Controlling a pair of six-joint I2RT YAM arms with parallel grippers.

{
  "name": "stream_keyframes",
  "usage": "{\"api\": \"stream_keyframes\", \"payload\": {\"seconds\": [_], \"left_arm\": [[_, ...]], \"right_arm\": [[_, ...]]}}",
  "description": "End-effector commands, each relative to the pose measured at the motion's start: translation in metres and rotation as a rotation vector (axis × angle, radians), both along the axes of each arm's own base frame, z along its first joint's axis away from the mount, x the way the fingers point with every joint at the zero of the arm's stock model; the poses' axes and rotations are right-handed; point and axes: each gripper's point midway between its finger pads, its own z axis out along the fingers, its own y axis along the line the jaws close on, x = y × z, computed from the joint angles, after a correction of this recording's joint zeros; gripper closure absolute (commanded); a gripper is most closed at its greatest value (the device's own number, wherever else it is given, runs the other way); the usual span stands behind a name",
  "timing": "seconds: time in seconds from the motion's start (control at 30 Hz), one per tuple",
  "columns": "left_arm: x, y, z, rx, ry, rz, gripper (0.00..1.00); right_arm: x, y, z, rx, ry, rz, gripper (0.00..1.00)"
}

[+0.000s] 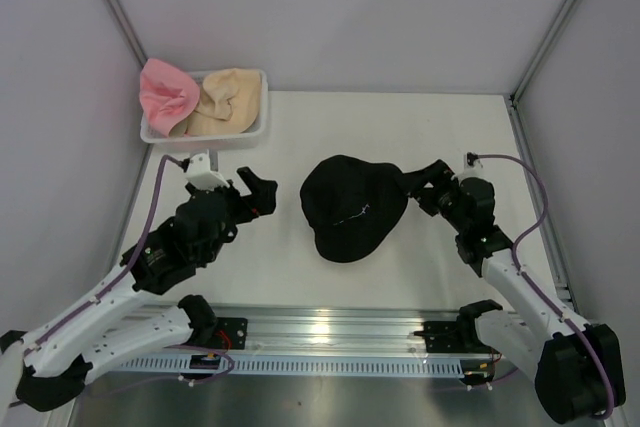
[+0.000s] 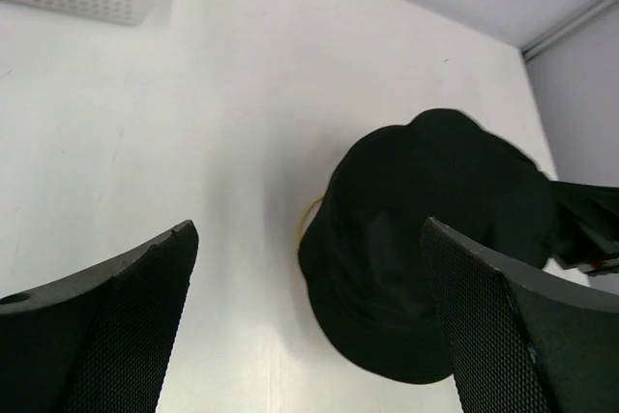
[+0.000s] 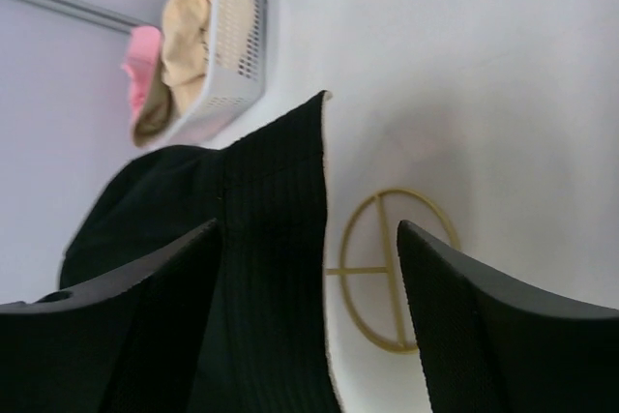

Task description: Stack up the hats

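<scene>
A black hat (image 1: 352, 209) lies crown up in the middle of the table. My right gripper (image 1: 420, 185) is at its right edge, jaws open, with the upturned black brim (image 3: 280, 239) standing between the fingers against the left one; a gap shows beside the right finger (image 3: 484, 336). My left gripper (image 1: 258, 195) hovers open a short way left of the hat, nothing between its fingers. In the left wrist view the left gripper (image 2: 308, 229) faces the black hat (image 2: 435, 239). A pink hat (image 1: 165, 95) and a beige hat (image 1: 228, 99) lie in the basket.
The white mesh basket (image 1: 215, 137) stands at the back left corner, also seen as the basket (image 3: 232, 55) in the right wrist view. A yellow circle mark (image 3: 387, 268) is on the table beside the black hat. A metal rail (image 1: 330, 332) runs along the near edge; walls close the sides.
</scene>
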Motion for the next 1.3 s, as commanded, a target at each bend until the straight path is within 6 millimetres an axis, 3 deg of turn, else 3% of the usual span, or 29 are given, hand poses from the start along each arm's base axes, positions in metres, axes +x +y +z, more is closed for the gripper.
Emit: {"api": "stream_keyframes", "payload": {"seconds": [0.0,0.03,0.07,0.13,0.17,0.23,0.47,0.5,0.63,0.87,0.93,1.0,1.1,1.13,1.2,1.23,1.27], "left_arm": [[-0.006,0.012,0.009,-0.030,0.029,0.022,0.00],[-0.007,0.017,0.007,-0.023,0.040,0.037,0.01],[-0.004,0.023,0.002,-0.017,0.054,0.064,0.00],[-0.002,0.027,0.005,-0.045,0.075,0.085,0.00],[0.007,0.034,0.000,-0.046,0.101,0.129,0.01],[0.015,0.030,-0.001,-0.066,0.134,0.103,0.01],[0.083,0.065,0.001,-0.067,0.187,0.265,0.01],[0.092,0.065,-0.006,-0.074,0.209,0.267,0.01],[0.120,0.083,-0.013,-0.088,0.222,0.329,0.00],[0.142,0.112,-0.006,-0.024,0.209,0.396,0.01],[0.147,0.125,0.002,-0.036,0.197,0.432,0.01],[0.151,0.135,-0.004,-0.054,0.221,0.440,0.00],[0.150,0.116,-0.010,-0.101,0.250,0.323,0.01],[0.146,0.107,-0.021,-0.112,0.272,0.276,0.01],[0.134,0.076,-0.015,-0.171,0.248,0.138,0.00],[0.129,0.067,-0.036,-0.175,0.265,0.106,0.01],[0.123,0.061,-0.037,-0.175,0.259,0.085,0.01]], "right_arm": [[0.003,0.010,0.031,0.173,-0.085,-0.006,0.26],[0.002,0.013,0.031,0.191,-0.083,0.000,0.34],[0.000,0.016,0.030,0.204,-0.088,0.008,0.60],[0.000,0.016,0.027,0.197,-0.078,-0.001,0.93],[0.001,0.013,0.019,0.175,-0.050,-0.025,1.00],[-0.001,0.011,0.010,0.128,-0.041,-0.023,1.00],[-0.018,0.003,-0.022,0.016,-0.075,-0.010,1.00],[-0.022,0.001,-0.033,-0.006,-0.070,-0.013,1.00],[-0.027,-0.007,-0.046,-0.044,-0.096,-0.036,1.00],[-0.034,-0.005,-0.021,-0.124,-0.251,0.005,0.98],[-0.035,-0.003,-0.019,-0.141,-0.287,0.028,0.96],[-0.037,0.002,-0.020,-0.148,-0.321,0.048,0.96],[-0.037,0.004,-0.040,-0.146,-0.276,0.058,0.96],[-0.036,0.005,-0.042,-0.143,-0.263,0.059,0.99],[-0.033,0.008,-0.050,-0.147,-0.235,0.064,1.00],[-0.032,0.008,-0.052,-0.149,-0.227,0.062,1.00],[-0.032,0.009,-0.057,-0.155,-0.216,0.062,1.00]]}}
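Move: The black hat's middle, over the wire stand, is about 12 cm left of the right hand, 5 cm back and 2 cm lower, its right brim already between the closing fingers; the stand's middle is some 13 cm left, 4 cm back, 10 cm below. From the empty left hand the beige hat lies roughly 31 cm ahead, 14 cm left, 20 cm below, the pink hat 32 cm ahead, 31 cm left, 18 cm below. The right hand finishes closing on the black hat's right brim, then, keeping its pinch, draws that edge down about 6 cm and back some 4 cm, with a brief lift on the way. Meanwhile the left hand, wide open, travels about 14 cm forward and 10 cm left towards the basket's beige hat, swinging counter-clockwise and tipping its fingers some 15 degrees down. ##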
